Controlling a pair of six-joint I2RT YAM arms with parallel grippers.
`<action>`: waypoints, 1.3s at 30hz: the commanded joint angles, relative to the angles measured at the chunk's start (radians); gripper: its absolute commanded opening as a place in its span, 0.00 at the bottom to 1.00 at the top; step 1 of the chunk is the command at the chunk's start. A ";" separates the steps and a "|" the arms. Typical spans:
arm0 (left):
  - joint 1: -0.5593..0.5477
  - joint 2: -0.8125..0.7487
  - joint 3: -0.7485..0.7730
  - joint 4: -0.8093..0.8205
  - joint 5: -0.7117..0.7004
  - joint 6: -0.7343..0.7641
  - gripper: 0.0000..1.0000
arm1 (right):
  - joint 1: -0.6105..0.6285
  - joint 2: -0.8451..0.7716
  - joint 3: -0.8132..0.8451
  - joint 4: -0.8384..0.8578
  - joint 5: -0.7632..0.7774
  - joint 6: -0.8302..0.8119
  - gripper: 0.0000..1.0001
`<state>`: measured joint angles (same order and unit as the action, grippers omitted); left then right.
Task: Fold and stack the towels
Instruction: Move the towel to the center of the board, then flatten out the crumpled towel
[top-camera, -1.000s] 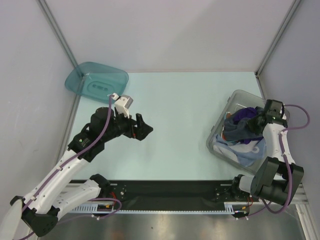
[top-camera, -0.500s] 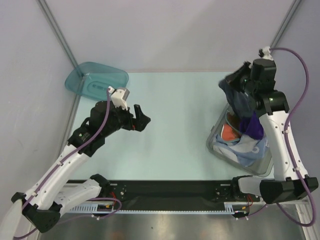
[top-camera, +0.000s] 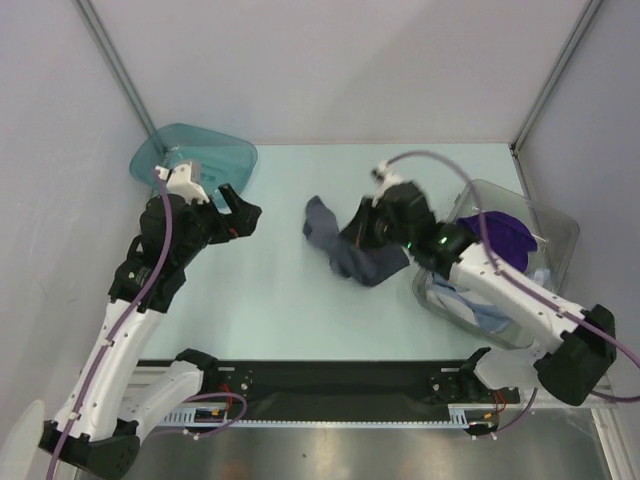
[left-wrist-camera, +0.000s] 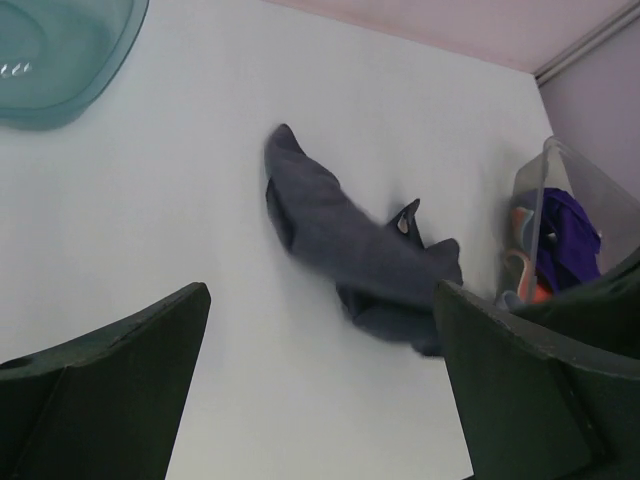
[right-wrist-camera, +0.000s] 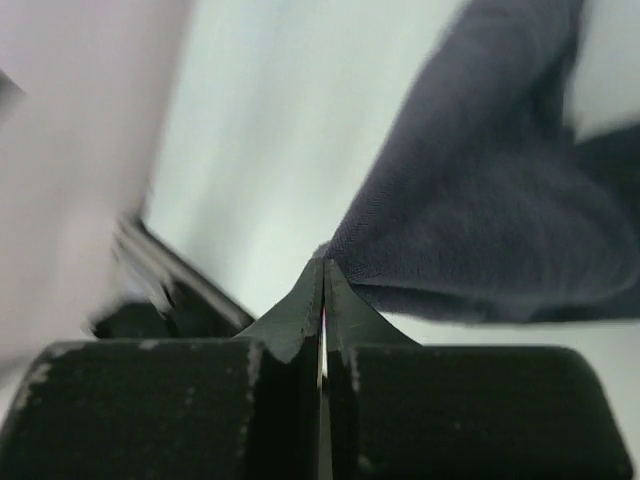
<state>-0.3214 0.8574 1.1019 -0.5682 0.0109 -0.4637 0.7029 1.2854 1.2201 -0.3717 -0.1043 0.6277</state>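
Note:
A dark grey-blue towel (top-camera: 335, 245) lies crumpled and partly draped on the table's middle, also in the left wrist view (left-wrist-camera: 350, 245). My right gripper (top-camera: 368, 230) is shut on one corner of it, and the cloth spreads away from the pinched tips (right-wrist-camera: 323, 265). More towels stay in the clear bin (top-camera: 560, 235): a deep purple towel (top-camera: 502, 235) on top and a light blue towel (top-camera: 480, 305) below. My left gripper (top-camera: 240, 210) hovers open and empty to the left of the grey towel, its jaws wide (left-wrist-camera: 320, 300) over bare table.
A teal plastic tray (top-camera: 195, 160) sits at the back left corner, just behind my left gripper, and shows in the left wrist view (left-wrist-camera: 55, 50). The clear bin (left-wrist-camera: 535, 195) stands by the right wall. Grey walls close in the left, back and right.
My right arm lifted the dark grey-blue towel out of the bin and swung it left down onto the table. My left arm drew back and left toward the tray.

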 joint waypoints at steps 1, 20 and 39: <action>0.027 0.009 -0.071 -0.013 0.027 -0.044 1.00 | 0.118 -0.011 -0.232 0.144 -0.090 -0.017 0.04; 0.038 0.697 0.058 0.301 -0.005 -0.052 0.79 | -0.238 0.578 0.269 0.063 -0.083 -0.362 0.42; 0.064 1.220 0.371 0.234 0.093 -0.036 0.68 | -0.365 0.773 0.380 -0.228 0.020 -0.289 0.53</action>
<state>-0.2577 2.0506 1.4284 -0.3370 0.0643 -0.5053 0.3527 2.0739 1.6112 -0.6304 -0.0322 0.3363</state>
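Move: My right hand already pinches an end of the dark towel; its middle hangs about 18 cm below, some 3 cm ahead and 4 cm to the right, while the board's centre, where it is going, is roughly 10 cm ahead and 27 cm down. The clear bin is about 35 cm to that hand's right, 2 cm ahead. From my empty left hand the towel's middle lies some 20 cm right, 4 cm ahead and 23 cm below; the turquoise bin is 33 cm ahead, 21 cm left. I whip my right hand back and down about 15 cm, opening its fingers halfway to let the towel go, then swing it forward some 27 cm and finally down and right over the towel's far right corner, rolling its left side down. My left hand drops, then drives forward and down to the far left corner, tipping about 35 degrees further downward, fingers narrowing by a third but still open. ##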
